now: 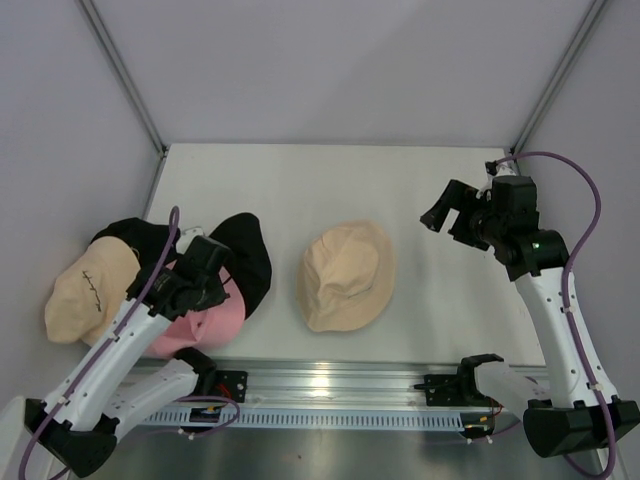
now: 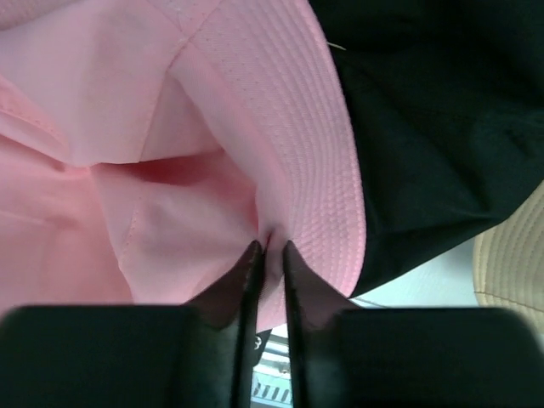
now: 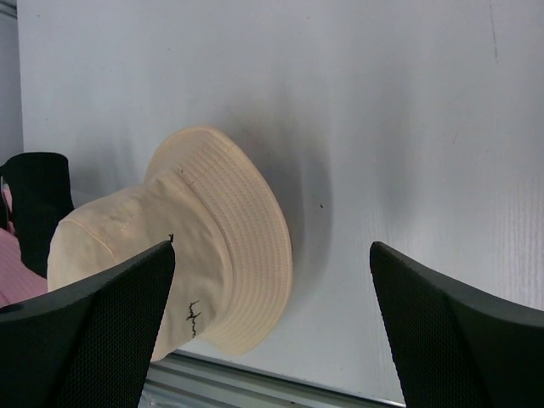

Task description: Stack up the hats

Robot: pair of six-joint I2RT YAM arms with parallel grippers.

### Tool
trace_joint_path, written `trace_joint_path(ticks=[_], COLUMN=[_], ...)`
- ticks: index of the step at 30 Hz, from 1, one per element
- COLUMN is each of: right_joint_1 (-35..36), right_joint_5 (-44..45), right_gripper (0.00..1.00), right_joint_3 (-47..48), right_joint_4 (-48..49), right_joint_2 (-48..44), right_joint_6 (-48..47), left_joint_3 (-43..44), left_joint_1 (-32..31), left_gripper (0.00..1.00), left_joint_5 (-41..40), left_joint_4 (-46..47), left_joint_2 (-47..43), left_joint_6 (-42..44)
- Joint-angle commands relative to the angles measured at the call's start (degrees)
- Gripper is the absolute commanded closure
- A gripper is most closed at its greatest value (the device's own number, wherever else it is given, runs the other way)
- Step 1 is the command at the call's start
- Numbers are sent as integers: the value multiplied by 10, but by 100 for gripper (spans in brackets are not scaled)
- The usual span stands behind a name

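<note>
A pink hat [image 1: 218,322] lies at the left front, partly over a black hat [image 1: 250,255]. My left gripper [image 2: 270,246] is shut on the pink hat's [image 2: 280,127] brim, with fabric pinched between the tips; from above, the left gripper [image 1: 222,288] sits low over that hat. A cream hat [image 1: 345,275] rests alone mid-table. Another cream hat [image 1: 90,290] with dark script lies far left on more black fabric [image 1: 125,235]. My right gripper [image 1: 440,215] hovers open at the right, empty. In the right wrist view the right gripper [image 3: 272,246] faces the middle cream hat [image 3: 195,246].
The white table [image 1: 450,330] is closed in by pale walls with grey corner posts [image 1: 125,75]. A metal rail [image 1: 330,385] runs along the near edge between the arm bases. The black hat [image 2: 425,127] and a cream brim [image 2: 514,263] show beside the pink one.
</note>
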Motion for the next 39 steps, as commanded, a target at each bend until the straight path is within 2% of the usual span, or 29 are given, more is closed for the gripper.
trace_joint_path(ticks=[1,2,6,8,9,11,12,13,15,18,19,21,22,25,29,33,39], right_joint_1=[-1,-2,-1,-1,-1,-1,0,1,4,6,7,10,14,22,26,19,2], right_joint_5=[-38,-52,-80,-87,-102,-141,-157,-173,-215,-251,-256,-267,-271,-276,-266,-242,-206], right_gripper=[0,1,1,0,0,1,1,1,1,1,1,0,1,0,0,1,1], right_joint_3=[7,8,12,19,21,27,28,28,31,41,45,55,60,66,68,69,61], right_joint_4=[28,33,46,48,51,66,78,104,133,187,196,219,234,249,233,188,100], right_joint_2=[2,2,-3,-7,-7,-11,-13,-14,-19,-19,-17,-9,-7,-2,0,-9,-38], right_joint_6=[13,15,25,24,23,21,23,26,41,74,82,95,107,124,128,121,113], left_joint_3=[-5,-2,18,55,112,155,174,238,306,412,438,453,451,454,503,565,678], left_joint_1=[7,7,8,8,8,8,8,8,7,7,7,7,6,-18,-128,-184,-250], left_gripper=[91,99,99,99,99,99,99,99,99,99,99,99,99,99,99,99,99], left_joint_5=[0,0,11,12,8,9,26,38,76,115,153,203,266,317,277,230,181], left_joint_4=[9,10,22,9,-1,-25,-29,-30,-34,-24,-13,17,54,109,115,97,45], left_joint_2=[-5,-8,-29,-40,-45,-44,-38,-33,-7,21,35,45,51,86,172,280,381], left_joint_6=[5,7,29,46,59,81,99,136,176,193,199,204,207,211,231,245,261])
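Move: About 27 cm to the left hand's right, some 7 cm farther out and roughly level with it, the beige hat sits on its stand. The pink hat is under the left fingers, its middle about 5 cm to the left and 5 cm below. The black hat lies some 13 cm ahead of that hand, 3 cm right and 10 cm lower. From the right hand, the beige hat is around 23 cm left, 5 cm back and 13 cm below. Nipping the pink hat's brim fully shut, the left hand pulls it almost straight up about 25 cm, then swings it right by nearly as much towards the beige hat, turning clockwise some 50 degrees, edging forward and sinking at the end. The right hand, open and empty, rises and shifts left, rolling its left side up, then eases slightly back. ##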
